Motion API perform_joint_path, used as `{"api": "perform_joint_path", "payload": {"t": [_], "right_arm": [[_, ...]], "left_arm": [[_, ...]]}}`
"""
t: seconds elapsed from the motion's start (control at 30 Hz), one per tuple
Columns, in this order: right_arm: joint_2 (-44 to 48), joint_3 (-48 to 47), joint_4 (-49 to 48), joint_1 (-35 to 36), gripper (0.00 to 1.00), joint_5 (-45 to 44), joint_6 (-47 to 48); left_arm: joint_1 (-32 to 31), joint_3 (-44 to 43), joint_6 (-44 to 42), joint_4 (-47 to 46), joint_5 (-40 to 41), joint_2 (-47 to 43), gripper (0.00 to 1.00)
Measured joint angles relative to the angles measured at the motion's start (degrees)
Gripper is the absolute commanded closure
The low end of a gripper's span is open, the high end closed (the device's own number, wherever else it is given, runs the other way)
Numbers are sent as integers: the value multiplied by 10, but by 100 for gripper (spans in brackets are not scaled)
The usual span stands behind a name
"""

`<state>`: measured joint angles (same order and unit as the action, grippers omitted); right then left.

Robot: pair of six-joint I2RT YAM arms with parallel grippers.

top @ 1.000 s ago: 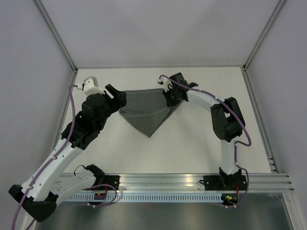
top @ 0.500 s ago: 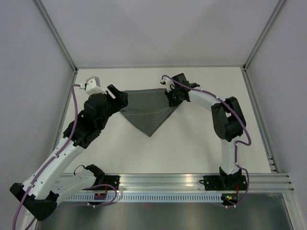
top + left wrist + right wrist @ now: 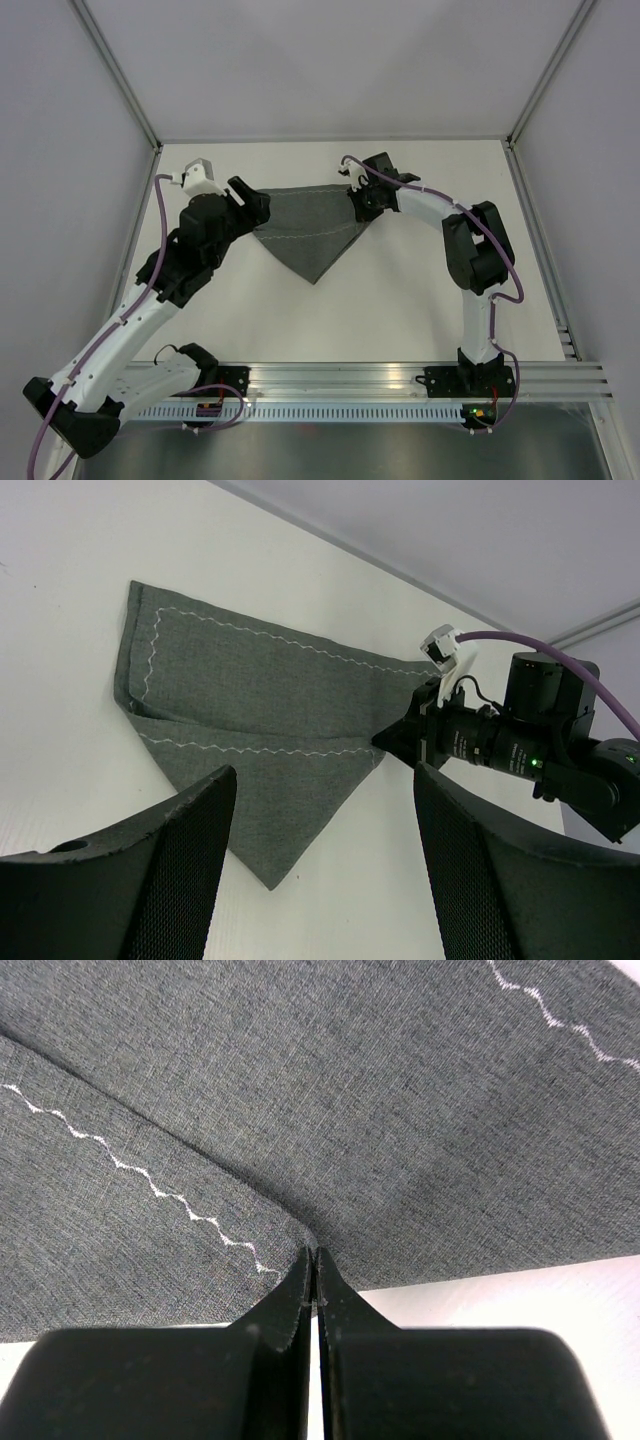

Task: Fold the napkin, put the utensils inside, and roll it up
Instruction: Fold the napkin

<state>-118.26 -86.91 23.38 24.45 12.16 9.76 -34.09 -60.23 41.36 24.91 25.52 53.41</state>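
Observation:
The dark grey napkin (image 3: 305,235) lies folded into a downward-pointing triangle on the white table, its zigzag stitching showing in the left wrist view (image 3: 250,700). My right gripper (image 3: 358,207) is shut on the napkin's right corner, the jaws pinching the fabric edge (image 3: 315,1255). That corner and the right gripper (image 3: 400,738) also show in the left wrist view. My left gripper (image 3: 250,198) hovers by the napkin's upper left corner, wide open, with nothing between its fingers (image 3: 322,775). The utensils are out of view.
The white tabletop (image 3: 400,300) is walled by white panels with aluminium posts (image 3: 130,95). An aluminium rail (image 3: 340,380) carrying both arm bases runs along the near edge.
The right gripper has drawn the napkin's corner slightly to the right. The left gripper has drifted a little right and toward the napkin's left corner, staying open.

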Motion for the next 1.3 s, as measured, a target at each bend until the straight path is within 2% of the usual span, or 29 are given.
{"api": "perform_joint_path", "payload": {"t": [0.03, 0.13, 0.17, 0.27, 0.37, 0.57, 0.7, 0.93, 1.07, 1.3], "right_arm": [[0, 1, 0, 0, 97, 0, 0], [0, 5, -1, -2, 78, 1, -1], [0, 5, -1, -2, 68, 2, -1], [1, 6, -2, -6, 52, 8, 0], [5, 6, 3, -16, 45, 19, -6], [8, -43, 25, -67, 42, 50, -40], [-3, -95, 23, -134, 42, 69, -84], [-94, -145, -7, -242, 41, 116, -177], [-142, -146, -25, -259, 39, 143, -231], [-165, -158, -71, -252, 39, 181, -303]], "left_arm": [[0, 2, 0, -1, -1, 0, 24], [0, 6, 0, -2, -2, 2, 24], [0, 6, 0, -2, -2, 2, 24], [0, 6, 0, -2, -3, 2, 24], [1, 6, 0, -3, -3, 2, 23], [3, 7, 0, -11, -4, 5, 23], [3, 9, 0, -15, -7, 11, 23], [7, 16, 0, -24, -17, 18, 23], [9, 16, 0, -28, -20, 21, 23], [12, 22, 0, -32, -22, 18, 23]]}}
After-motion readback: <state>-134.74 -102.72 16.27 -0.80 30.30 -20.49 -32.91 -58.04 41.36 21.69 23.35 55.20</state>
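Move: Between the right hand's shut fingertips is the end of the folded-over flap. The napkin's far right corner, next to be taken, lies about 15 cm ahead of this hand, 14 cm to its right and 2 cm lower. The napkin's near point is some 17 cm back and 11 cm left; its far left corner is about 12 cm ahead and 27 cm left. From the left hand the far right corner lies roughly 29 cm ahead, 31 cm right and 29 cm down. Opening a little over halfway, the right fingers let go of the flap end. The hand then lifts about 6 cm and swings right and forward over the cloth, some 14 cm and 12 cm net, dipping back to just below its starting height with a slight return left at the napkin's far right corner. On the way the wrist turns clockwise about 35 degrees and its left side rises. ##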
